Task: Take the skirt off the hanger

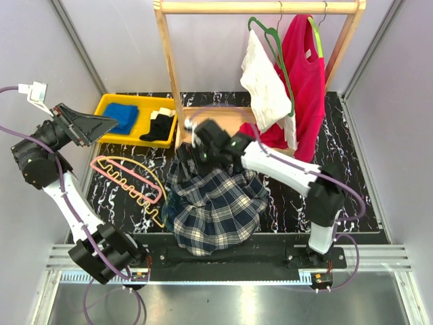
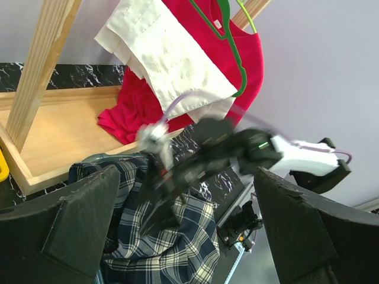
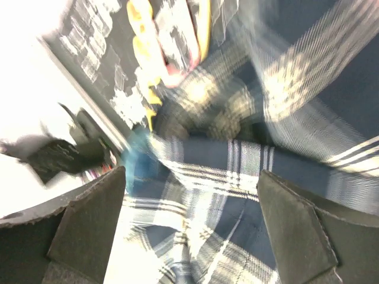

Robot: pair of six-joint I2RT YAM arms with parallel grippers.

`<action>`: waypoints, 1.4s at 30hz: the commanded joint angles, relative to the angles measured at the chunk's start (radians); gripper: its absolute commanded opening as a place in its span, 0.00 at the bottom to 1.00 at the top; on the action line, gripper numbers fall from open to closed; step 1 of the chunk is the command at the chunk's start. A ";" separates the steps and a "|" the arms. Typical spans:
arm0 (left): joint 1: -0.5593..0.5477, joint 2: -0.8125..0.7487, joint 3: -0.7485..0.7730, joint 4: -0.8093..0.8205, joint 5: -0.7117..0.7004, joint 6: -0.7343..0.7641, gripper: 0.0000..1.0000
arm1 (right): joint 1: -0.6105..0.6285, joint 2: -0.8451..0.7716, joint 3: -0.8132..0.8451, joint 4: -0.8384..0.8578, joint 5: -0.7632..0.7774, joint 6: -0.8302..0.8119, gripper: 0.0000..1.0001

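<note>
The navy-and-white plaid skirt (image 1: 215,206) lies bunched on the black marble table, near the front middle. A teal piece (image 1: 168,202) that may be its hanger peeks out at the skirt's left edge; the rest is hidden under cloth. My right gripper (image 1: 188,161) hovers over the skirt's upper left part. In the right wrist view its jaws (image 3: 192,236) stand wide open, with plaid cloth (image 3: 249,195) below and nothing between them. My left gripper (image 1: 101,125) is raised at the far left, apart from the skirt. It is open and empty (image 2: 189,236).
A pink hanger (image 1: 128,179) and a yellow hanger (image 1: 150,177) lie on the table left of the skirt. A yellow tray (image 1: 108,103) holds blue and black items. The wooden rack (image 1: 169,74) carries a white garment (image 1: 265,84) on a green hanger and a red top (image 1: 308,81).
</note>
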 commanded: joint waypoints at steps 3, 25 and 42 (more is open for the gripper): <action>0.003 0.013 0.042 0.272 0.115 -0.014 0.99 | -0.005 -0.087 0.503 -0.301 0.240 -0.202 1.00; 0.001 0.002 0.002 0.286 0.164 -0.027 0.99 | -0.416 -0.067 0.954 -0.270 0.621 -0.317 0.82; 0.001 0.002 -0.064 0.283 0.166 -0.023 0.99 | -0.540 0.025 0.905 -0.254 0.454 -0.283 0.57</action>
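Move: The right hand, empty and open, is just above the plaid skirt bundle, whose middle lies about 10 cm to its right, 8 cm back and 13 below. The green hanger it goes for is some 25 cm ahead, 27 to the right and 30 higher, with the white garment under it, 22 ahead, 27 right, 15 up; the red top hangs about 10 cm to the hanger's right, level with it in depth. From the left hand the hanger lies roughly 24 cm ahead and 44 right, about level. Up fast off the skirt bundle, then swinging right, the right hand climbs nearly 40 cm and finally pushes forward to the green hanger while sinking about 6. The wrist turns some 70 degrees, from fingers down and left to fingers pointing forward, and the wide-open fingers close partway, one each side of the hanger's bar; contact can't be seen. ##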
